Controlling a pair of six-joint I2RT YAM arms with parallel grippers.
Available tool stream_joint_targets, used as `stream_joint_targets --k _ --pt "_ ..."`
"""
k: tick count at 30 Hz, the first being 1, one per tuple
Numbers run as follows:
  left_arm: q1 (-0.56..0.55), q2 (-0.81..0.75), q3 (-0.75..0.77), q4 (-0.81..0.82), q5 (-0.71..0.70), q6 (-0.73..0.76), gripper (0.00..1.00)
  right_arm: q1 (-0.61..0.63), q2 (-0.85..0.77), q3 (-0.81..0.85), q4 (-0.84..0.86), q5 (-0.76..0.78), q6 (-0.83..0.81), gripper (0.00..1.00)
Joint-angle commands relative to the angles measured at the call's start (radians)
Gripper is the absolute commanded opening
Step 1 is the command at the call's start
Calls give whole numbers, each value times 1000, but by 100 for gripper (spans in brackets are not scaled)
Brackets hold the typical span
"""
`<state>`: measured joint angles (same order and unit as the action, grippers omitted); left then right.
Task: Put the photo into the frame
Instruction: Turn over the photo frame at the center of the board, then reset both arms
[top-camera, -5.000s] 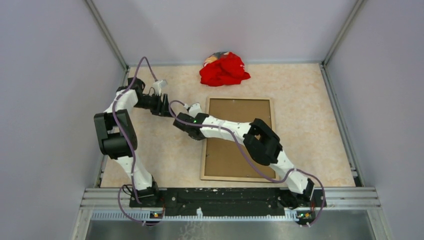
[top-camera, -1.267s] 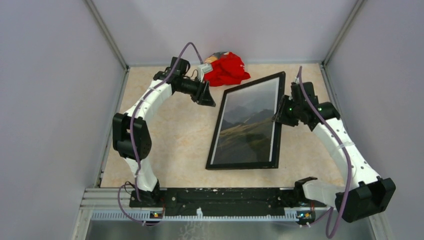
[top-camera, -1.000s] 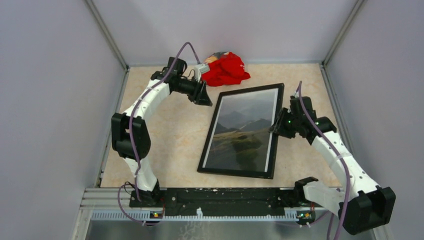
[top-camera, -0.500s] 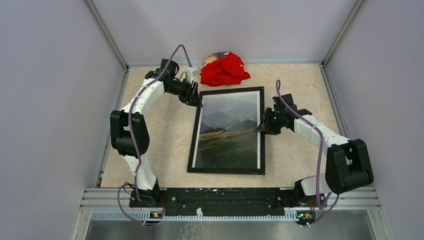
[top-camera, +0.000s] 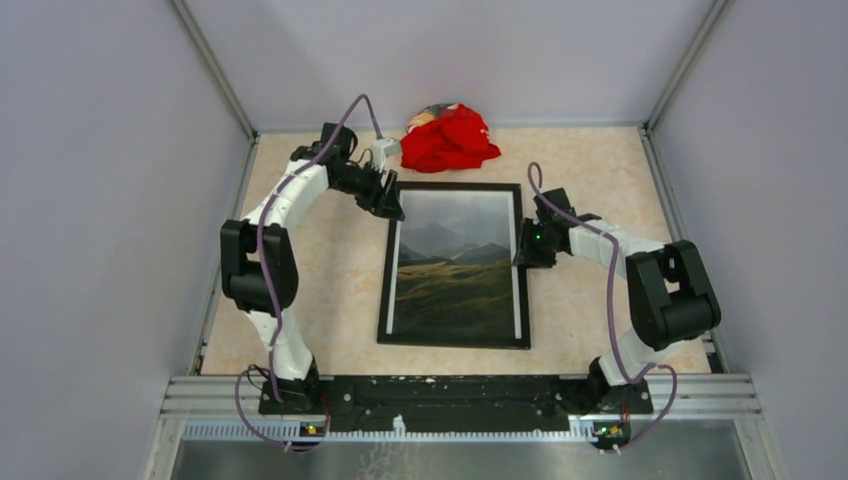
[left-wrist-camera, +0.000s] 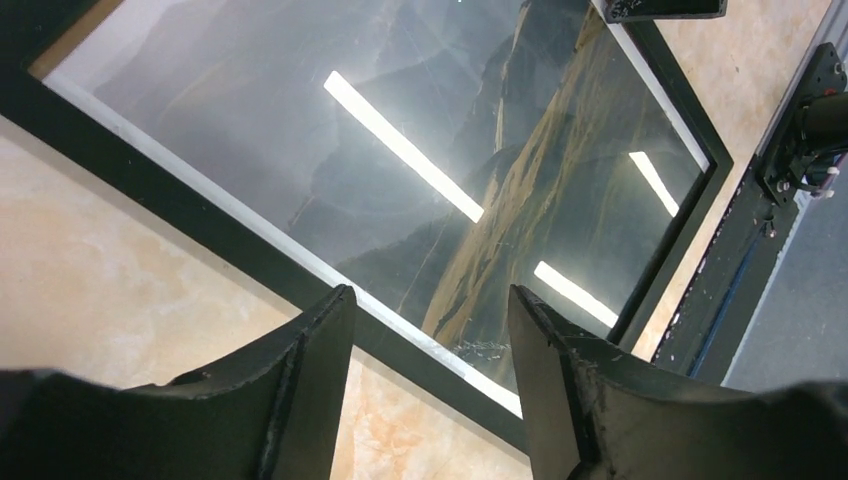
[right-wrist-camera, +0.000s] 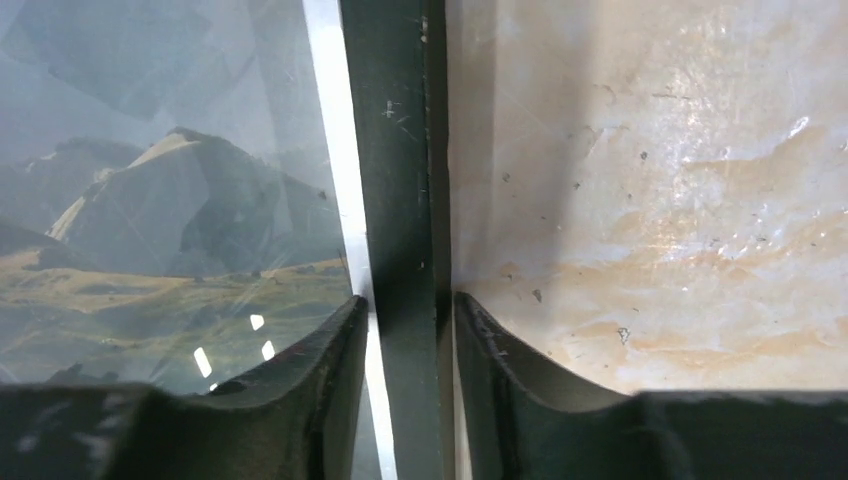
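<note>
The frame (top-camera: 455, 341) lies face up on the table, black front showing, long sides running away from the arms. The photo (top-camera: 455, 270), mountains and green hills under glass, sits inside it. My left gripper (top-camera: 390, 205) is at the frame's far left corner, open. In the left wrist view its fingers (left-wrist-camera: 320, 340) stand apart above the frame's bar (left-wrist-camera: 200, 220) and hold nothing. My right gripper (top-camera: 520, 252) is at the middle of the right side. Its fingers stand loosely on either side of the frame's bar (right-wrist-camera: 395, 150), beside the photo (right-wrist-camera: 170, 200).
A crumpled red cloth (top-camera: 450, 140) lies at the back of the marbled table (top-camera: 620, 190), just beyond the frame's far end. Grey walls close in the left, right and back. A metal rail (top-camera: 460, 390) runs along the near edge.
The frame has swung left and come down square and flat on the table. My left gripper has opened at the far left corner. The right arm has folded in, following the frame's right edge.
</note>
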<state>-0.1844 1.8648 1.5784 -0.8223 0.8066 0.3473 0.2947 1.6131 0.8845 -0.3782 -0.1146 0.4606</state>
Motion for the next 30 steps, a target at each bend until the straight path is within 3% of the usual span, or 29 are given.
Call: stream_joint_targets --k 1,6,7,8,10,11,12,13,17,20,24,30 --pt "24 -61 -29 46 -3 4 67 7 41 -14 17 136 -47 42" --pt "66 -70 -72 68 6 13 72 6 41 -15 30 170 -44 56" --pt "74 -71 -80 73 6 15 80 6 41 -10 24 180 -44 59" --pt "85 -72 -88 77 8 18 94 6 36 -3 17 192 -45 64" --pt "108 -75 -96 83 9 25 99 6 -1 5 8 207 -49 73" --pt "122 -76 -100 83 9 27 99 6 -27 8 5 222 -52 79" --pt "137 -78 -105 90 6 30 99 3 -59 9 6 229 -54 93" --pt "154 -80 -111 97 4 33 99 -2 -98 6 12 237 -58 98" --pt "242 -114 -196 202 -3 22 99 -39 -267 -34 60 355 -50 99" --pt "312 -170 -358 416 -3 -8 99 -61 -353 -97 137 597 -64 99" --pt "344 -227 -556 653 8 23 99 -65 -433 -310 536 778 -222 99" --pt "345 -241 -704 982 18 -98 99 -95 -450 -515 966 826 -281 99"
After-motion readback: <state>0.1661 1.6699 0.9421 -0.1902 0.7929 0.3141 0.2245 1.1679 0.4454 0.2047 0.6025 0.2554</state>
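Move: The right hand is down at the photo frame's right rail, its fingers straddling it at about mid-length; the frame's middle lies some 13 cm to its left, level ahead, about 1 cm lower. The red cloth is roughly 27 cm ahead and 14 cm left of that hand. From the raised left hand, the frame's middle is about 9 cm back, 11 cm right and 14 cm below, with the red cloth some 16 cm ahead, 10 cm right and 12 cm below. The right hand opens wide to let go of the rail, easing about 2.5 cm forward while still low, then pulls away to the right by some 15 cm in all, rising to about 9 cm before dipping a little, its wrist tipping strongly so the fingers swing up towards forward and right. Meanwhile the left hand, touching nothing, spreads its half-open fingers fully and withdraws about 13 cm to the left, away from the frame, sinking some 8 cm, mostly late on, and turning about 20 degrees counter-clockwise. ##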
